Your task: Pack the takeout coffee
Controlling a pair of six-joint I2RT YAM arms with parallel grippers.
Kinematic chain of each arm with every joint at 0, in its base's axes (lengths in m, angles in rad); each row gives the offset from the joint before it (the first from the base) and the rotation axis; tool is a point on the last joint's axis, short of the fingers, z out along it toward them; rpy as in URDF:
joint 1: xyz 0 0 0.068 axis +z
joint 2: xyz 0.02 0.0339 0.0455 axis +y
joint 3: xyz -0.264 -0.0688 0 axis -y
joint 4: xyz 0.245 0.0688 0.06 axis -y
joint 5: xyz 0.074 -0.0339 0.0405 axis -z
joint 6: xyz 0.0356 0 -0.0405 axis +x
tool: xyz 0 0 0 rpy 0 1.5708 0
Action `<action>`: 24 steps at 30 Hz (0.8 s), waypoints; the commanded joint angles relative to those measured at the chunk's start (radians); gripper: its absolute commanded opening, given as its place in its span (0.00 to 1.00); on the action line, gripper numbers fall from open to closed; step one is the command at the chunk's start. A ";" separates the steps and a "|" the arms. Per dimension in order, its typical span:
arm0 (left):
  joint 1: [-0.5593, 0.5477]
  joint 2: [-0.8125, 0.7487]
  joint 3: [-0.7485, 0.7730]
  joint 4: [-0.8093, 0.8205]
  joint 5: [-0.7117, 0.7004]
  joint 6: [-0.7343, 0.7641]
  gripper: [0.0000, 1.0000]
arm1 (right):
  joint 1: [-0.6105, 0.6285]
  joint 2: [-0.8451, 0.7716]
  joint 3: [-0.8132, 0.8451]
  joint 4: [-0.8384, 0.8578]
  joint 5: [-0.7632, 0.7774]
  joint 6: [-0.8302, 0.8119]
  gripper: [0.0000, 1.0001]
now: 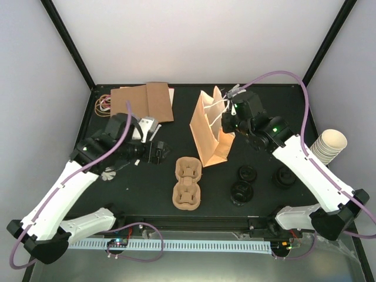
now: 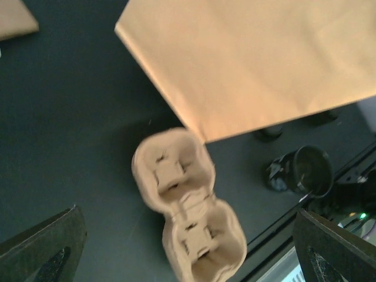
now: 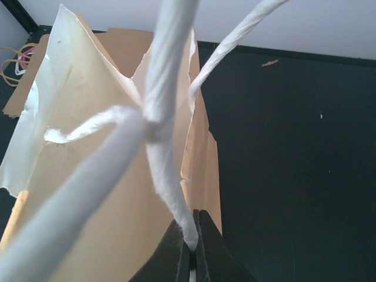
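Three takeout coffee cups with black lids stand on the right of the table: one [image 1: 247, 174], one [image 1: 241, 192] and one [image 1: 283, 177]. The left wrist view shows one cup [image 2: 308, 170] whole and parts of the other two. The brown pulp tray [image 1: 188, 182] lies empty in the middle, in front of an upright paper bag [image 1: 208, 129]. My left gripper [image 1: 158, 151] hovers left of the tray, open and holding nothing; from its wrist the tray [image 2: 188, 211] lies between the spread fingers [image 2: 47, 252]. My right gripper [image 3: 192, 241] is shut on the bag's white twisted handle [image 3: 167, 176], above the bag [image 3: 106, 194].
Flat brown paper bags [image 1: 144, 103] and rubber bands [image 1: 104, 104] lie at the back left, with a white object [image 1: 147, 126] beside my left arm. A stack of cream lidless cups [image 1: 329, 144] lies at the right edge. Black frame posts rise at the back corners.
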 commanded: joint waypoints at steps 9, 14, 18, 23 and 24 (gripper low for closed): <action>-0.057 0.001 -0.325 0.158 0.009 -0.175 0.98 | -0.027 0.088 -0.005 -0.018 0.016 0.034 0.17; -0.089 0.042 -0.372 0.243 -0.001 -0.213 0.98 | -0.027 0.094 0.014 -0.055 0.070 0.013 0.38; -0.128 0.105 -0.377 0.270 -0.036 -0.222 0.98 | -0.027 0.060 0.025 -0.070 0.109 -0.012 0.43; -0.151 0.172 -0.400 0.317 -0.063 -0.246 0.98 | -0.026 -0.014 0.024 -0.069 0.094 -0.037 0.51; -0.152 0.183 -0.405 0.325 -0.071 -0.252 0.98 | -0.025 -0.034 0.024 -0.069 0.092 -0.042 0.52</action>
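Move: The drink carrier lies on the table about 8 cm to the right of my left hand, 2 cm back and some 27 cm below. The paper bag, its handle in my right fingers, has its middle about 3 cm left of that hand and 17 cm below. From my right hand the carrier is about 14 cm back and 13 cm left, and the black lid about 10 cm back and 10 cm right. I drop my wide-open left hand some 15 cm towards the carrier, easing about 4 cm right on the way and tipping the fingers about 20 degrees further down, without touching it yet. Meanwhile my right hand sinks about 4 cm and slightly forward with the bag, opens about halfway to let go of the handle, then backs off a little to the right and up. ##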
